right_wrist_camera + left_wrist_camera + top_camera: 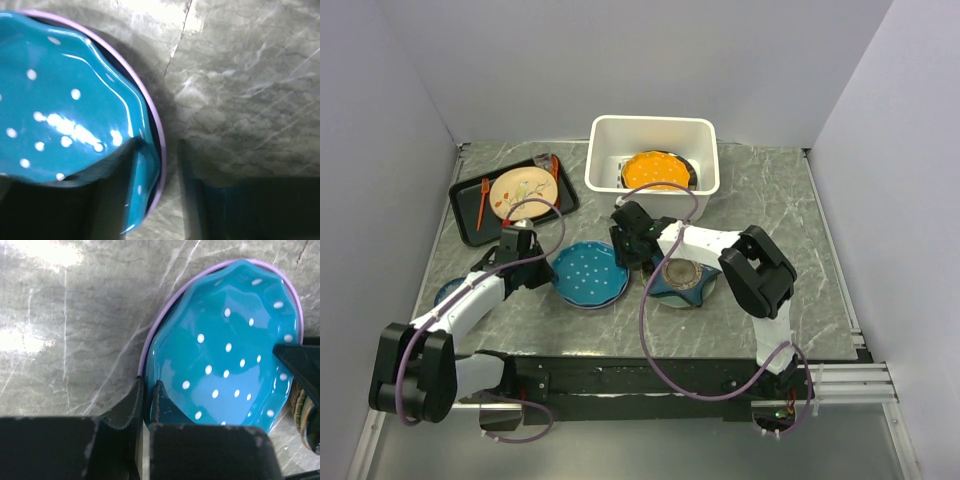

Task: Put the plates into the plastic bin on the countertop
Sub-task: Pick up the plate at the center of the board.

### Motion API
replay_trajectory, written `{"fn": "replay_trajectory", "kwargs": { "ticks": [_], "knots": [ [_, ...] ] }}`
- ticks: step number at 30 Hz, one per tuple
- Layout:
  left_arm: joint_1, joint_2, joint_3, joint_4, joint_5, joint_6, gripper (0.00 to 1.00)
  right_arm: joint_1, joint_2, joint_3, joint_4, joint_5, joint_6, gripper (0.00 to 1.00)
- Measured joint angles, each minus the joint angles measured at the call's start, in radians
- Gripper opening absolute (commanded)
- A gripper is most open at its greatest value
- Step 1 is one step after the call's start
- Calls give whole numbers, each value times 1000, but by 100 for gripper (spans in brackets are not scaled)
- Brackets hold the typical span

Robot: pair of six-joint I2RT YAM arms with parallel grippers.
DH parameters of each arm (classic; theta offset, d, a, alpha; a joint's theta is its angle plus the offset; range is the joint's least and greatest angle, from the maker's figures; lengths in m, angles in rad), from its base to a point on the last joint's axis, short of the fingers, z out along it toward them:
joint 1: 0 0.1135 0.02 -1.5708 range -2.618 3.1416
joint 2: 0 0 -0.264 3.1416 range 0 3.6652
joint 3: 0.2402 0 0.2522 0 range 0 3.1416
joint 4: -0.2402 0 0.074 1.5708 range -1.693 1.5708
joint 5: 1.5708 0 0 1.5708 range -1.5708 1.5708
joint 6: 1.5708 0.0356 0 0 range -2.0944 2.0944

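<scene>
A blue dotted plate [588, 274] lies on the countertop [770, 200] on top of a lilac-rimmed dish [165, 307]. My left gripper [148, 388] is shut on the blue plate's left rim, one finger inside the plate and one outside. My right gripper [158, 145] stands open astride the plate's right rim [145, 125], with a wide gap on the outer side. In the top view the left gripper [545, 268] and right gripper [625, 250] flank the plate. The plastic bin [653, 121] at the back holds an orange plate [655, 170].
A dark-rimmed beige dish on a teal plate [685, 278] sits under my right arm. A black tray [470, 215] with a beige flowered plate [523, 192] and orange cutlery is at the back left. A small blue bowl [448, 292] lies beside my left arm.
</scene>
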Motion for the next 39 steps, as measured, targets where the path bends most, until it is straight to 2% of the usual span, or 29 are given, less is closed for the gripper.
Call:
{"fn": "replay_trajectory", "kwargs": {
  "ticks": [2,7,17,31,39],
  "knots": [
    [1,-7,0,-8,-2,-5,1,0,-4,-4,4,7,-3,69],
    [2,-34,0,-37,-26,-7,1,-1,-47,-49,8,11,-8,74],
    [6,-109,0,-102,-74,-14,1,-5,-175,-104,18,-72,-7,75],
    [6,-304,1,-181,-94,-27,1,-91,-249,-212,179,-388,60,77],
    [7,-341,12,-189,-85,-29,1,-102,-250,-242,262,-502,103,77]
  ]
}}
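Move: My left hand already pinches the blue plate's left rim. The plate's middle lies about 9 cm to its right and 2 cm ahead, with the lilac plate directly beneath. The bin it is bound for is some 26 cm ahead and 24 cm right, and the tray about 20 cm ahead and 9 cm left. From my right hand, at the opposite rim, the blue plate's middle is 8 cm left and 2 cm back; the star plate is 15 cm right and 4 cm back. I open my right fingers the rest of the way and take them off the right rim, rising about 8 cm and drifting back some 4 cm while that hand rolls roughly 30 degrees, left side up. My left hand keeps its pinch, first drawing the blue plate a little left and back, then raising it about 6 cm, its fingers tipping some 10 degrees forward and up. ##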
